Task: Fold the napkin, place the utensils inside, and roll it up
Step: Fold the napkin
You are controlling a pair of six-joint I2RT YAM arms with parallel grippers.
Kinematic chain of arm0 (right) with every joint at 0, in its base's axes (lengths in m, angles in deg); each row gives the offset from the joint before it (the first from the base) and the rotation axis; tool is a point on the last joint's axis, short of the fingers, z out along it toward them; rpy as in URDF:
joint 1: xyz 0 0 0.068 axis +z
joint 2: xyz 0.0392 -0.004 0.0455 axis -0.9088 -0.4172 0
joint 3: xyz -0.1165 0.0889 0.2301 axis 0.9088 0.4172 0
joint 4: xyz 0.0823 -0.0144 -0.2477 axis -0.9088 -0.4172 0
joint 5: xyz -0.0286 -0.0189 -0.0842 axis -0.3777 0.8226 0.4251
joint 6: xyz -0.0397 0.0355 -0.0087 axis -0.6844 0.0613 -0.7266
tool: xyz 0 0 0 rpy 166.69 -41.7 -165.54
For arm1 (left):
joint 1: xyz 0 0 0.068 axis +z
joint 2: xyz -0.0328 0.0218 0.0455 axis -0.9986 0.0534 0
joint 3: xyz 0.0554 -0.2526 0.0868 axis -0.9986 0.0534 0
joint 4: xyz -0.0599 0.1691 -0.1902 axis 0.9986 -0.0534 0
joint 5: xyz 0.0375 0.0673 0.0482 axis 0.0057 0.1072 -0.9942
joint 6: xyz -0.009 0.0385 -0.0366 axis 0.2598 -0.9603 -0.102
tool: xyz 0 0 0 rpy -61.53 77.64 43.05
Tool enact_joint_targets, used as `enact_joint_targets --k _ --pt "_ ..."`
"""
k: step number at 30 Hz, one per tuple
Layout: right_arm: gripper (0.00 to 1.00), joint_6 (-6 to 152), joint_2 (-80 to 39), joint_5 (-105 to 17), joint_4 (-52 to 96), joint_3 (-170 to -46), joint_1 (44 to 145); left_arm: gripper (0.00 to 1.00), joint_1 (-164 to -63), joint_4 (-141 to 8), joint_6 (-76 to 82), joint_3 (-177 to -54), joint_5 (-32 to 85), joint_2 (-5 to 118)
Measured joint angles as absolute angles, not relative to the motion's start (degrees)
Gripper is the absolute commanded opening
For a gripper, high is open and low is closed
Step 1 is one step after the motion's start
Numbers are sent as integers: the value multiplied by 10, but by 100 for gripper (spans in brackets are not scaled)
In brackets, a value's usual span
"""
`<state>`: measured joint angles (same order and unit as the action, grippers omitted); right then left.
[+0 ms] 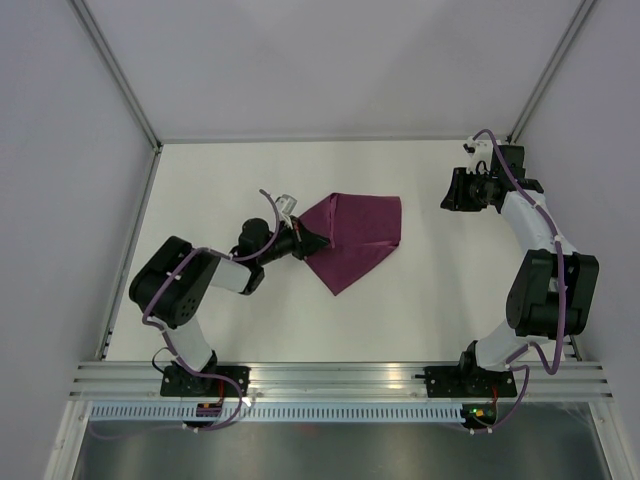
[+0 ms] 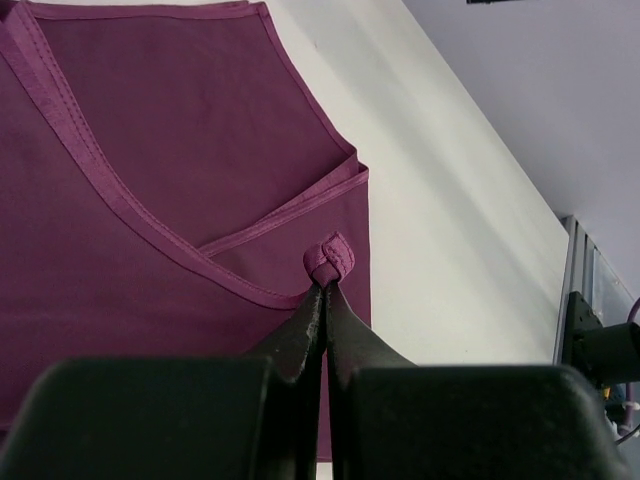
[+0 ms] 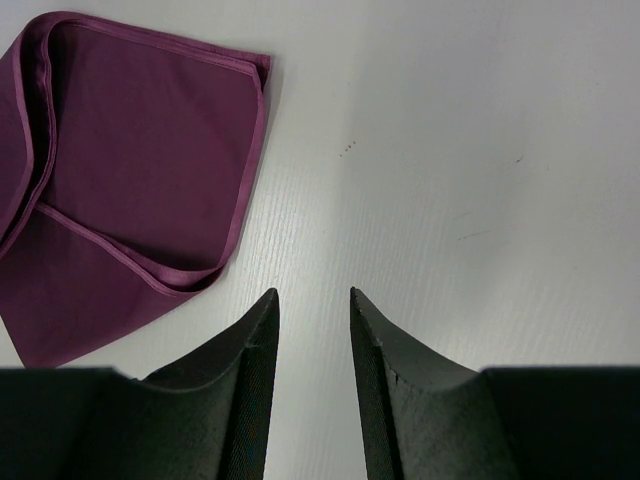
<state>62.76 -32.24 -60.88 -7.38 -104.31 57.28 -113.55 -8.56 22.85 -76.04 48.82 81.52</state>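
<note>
The plum-purple napkin lies folded on the white table near its middle, one point toward the near edge. My left gripper is at the napkin's left side, shut on a bunched corner of the napkin that pokes out past the fingertips. The hemmed layers of the napkin overlap in front of it. My right gripper hovers over bare table at the far right, open, with nothing between its fingers. The napkin lies to its left. The utensils are out of view.
Grey walls enclose the table on the left, far and right sides. An aluminium rail with both arm bases runs along the near edge.
</note>
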Motion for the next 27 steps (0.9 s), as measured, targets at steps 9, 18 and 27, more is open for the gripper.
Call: enact_joint_targets --k 9,18,27 --pt "40 625 -323 -609 -74 -1043 573 2 -1162 -122 190 -760 502 817" --pt "40 625 -332 -609 -74 -1043 573 2 -1199 -180 147 -759 497 824" --pt "40 624 -332 -607 -74 -1043 575 3 -1231 -217 106 -759 482 824"
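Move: Pinched in my left hand is a corner of the napkin; its near tip, which I carry this corner towards, lies about 12 cm back, 1 cm to the right and roughly 10 cm below. The napkin's far right corner is some 19 cm right and 15 cm ahead, and the side corner of its folded-up near flap about 17 cm right and 2 cm ahead, both down at table height. From my idle right hand the near tip is around 30 cm left, 21 cm back and 13 cm below. I keep the corner pinched in my shut left fingers and swing it back and down together, about 6 cm each way, easing some 3 cm to the right over the folded cloth towards the near tip. Meanwhile the wrist turns about 10 degrees clockwise and rolls so that its left side rises by much the same. ##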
